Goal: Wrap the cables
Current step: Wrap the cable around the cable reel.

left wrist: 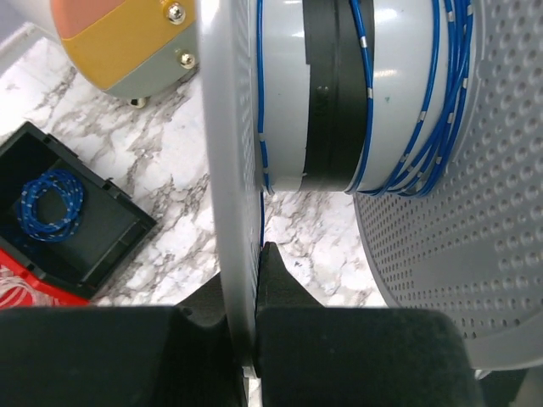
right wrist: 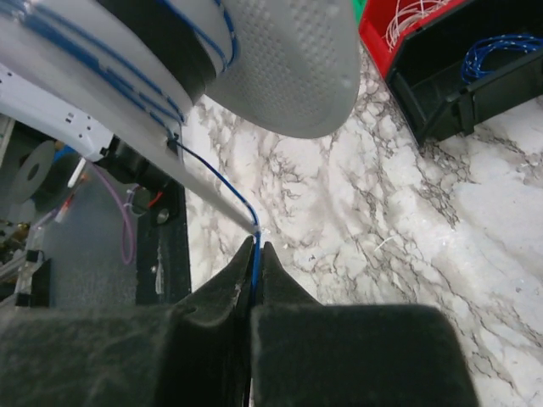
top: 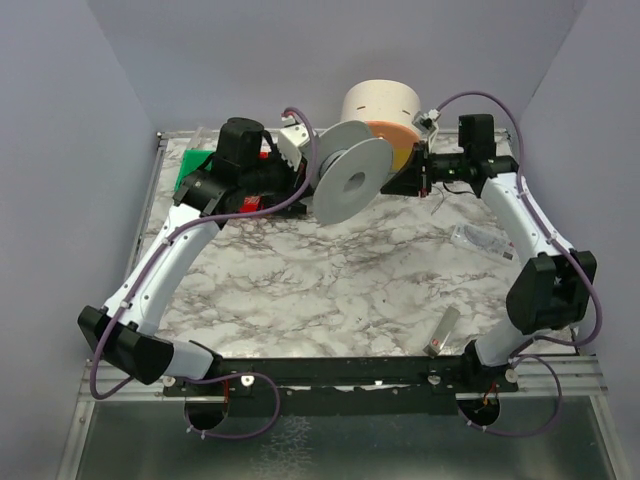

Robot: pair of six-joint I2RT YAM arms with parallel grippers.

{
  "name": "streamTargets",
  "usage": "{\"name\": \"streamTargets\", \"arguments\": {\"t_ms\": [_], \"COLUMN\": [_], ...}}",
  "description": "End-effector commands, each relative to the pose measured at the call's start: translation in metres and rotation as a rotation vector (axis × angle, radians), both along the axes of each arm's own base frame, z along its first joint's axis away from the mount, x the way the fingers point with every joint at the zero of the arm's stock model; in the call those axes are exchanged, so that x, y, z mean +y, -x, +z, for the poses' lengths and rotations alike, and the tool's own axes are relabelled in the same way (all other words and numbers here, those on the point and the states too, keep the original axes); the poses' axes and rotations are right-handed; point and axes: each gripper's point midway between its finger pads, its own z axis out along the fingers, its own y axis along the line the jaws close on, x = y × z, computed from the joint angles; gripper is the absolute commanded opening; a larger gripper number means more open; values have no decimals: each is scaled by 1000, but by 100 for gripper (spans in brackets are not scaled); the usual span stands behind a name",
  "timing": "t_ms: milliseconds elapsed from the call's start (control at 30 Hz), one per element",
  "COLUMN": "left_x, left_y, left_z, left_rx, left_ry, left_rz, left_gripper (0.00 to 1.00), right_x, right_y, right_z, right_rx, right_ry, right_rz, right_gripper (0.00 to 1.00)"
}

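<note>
A grey perforated spool is held up in the air above the marble table. A thin blue cable lies in several turns round its pale hub, beside a black band. My left gripper is shut on the rim of the spool's near flange, one finger on each face. In the top view this gripper sits at the spool's left. My right gripper is shut on the blue cable, which runs taut from its fingertips up to the spool. From above, the right gripper is at the spool's right.
A black bin holds a small blue wire coil, next to a red bin. A white and orange cylinder stands behind the spool. A clear plastic bag and a small grey piece lie on the right.
</note>
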Motion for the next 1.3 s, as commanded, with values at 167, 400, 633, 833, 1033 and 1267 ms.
{"name": "streamTargets", "arguments": {"t_ms": [167,400,633,833,1033,1267], "left_x": [14,25,41,42,27,8], "left_y": [-3,-22,-47,-61,-69,-80], "left_z": [-6,-19,-23,-24,-33,-30], "left_rx": [-239,-308,-352,-369,-336,-259], "left_ry": [-229,-366,-455,-505,-506,-407], "left_rz": [1,144,346,466,530,596], "left_gripper": [0,0,0,0,0,0], "right_x": [-18,-16,-14,-10,19,57], "right_y": [30,42,53,57,61,79], "right_z": [-5,10,40,67,66,49], "right_rx": [185,285,246,261,231,124], "right_ry": [97,40,0,-49,-38,-14], "right_rz": [113,145,148,129,122,151], "right_gripper": [0,0,0,0,0,0]}}
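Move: The cable reel, gripped by one flange's rim in the left fingers, has its middle about 8 cm to the right of the left hand, 4 cm ahead and 2 cm above. From the right hand, which holds the blue cable, that middle is roughly 7 cm to the left, level fore and aft, and 6 cm higher. The black box lies some 4 cm ahead, 5 cm left and 28 cm below the left hand; the drawer drum stands 11 cm ahead, 1 cm right and 16 cm below the right. Keep the left grip on the flange rim and roll the reel some 30 degrees, left side rising, while the left gripper sinks about 6 cm, then also goes forward and swings counter-clockwise. With the right fingers still shut on the blue cable, draw back about 7 cm to the robot's side of the reel, rising midway, then swing left about 5 cm. ##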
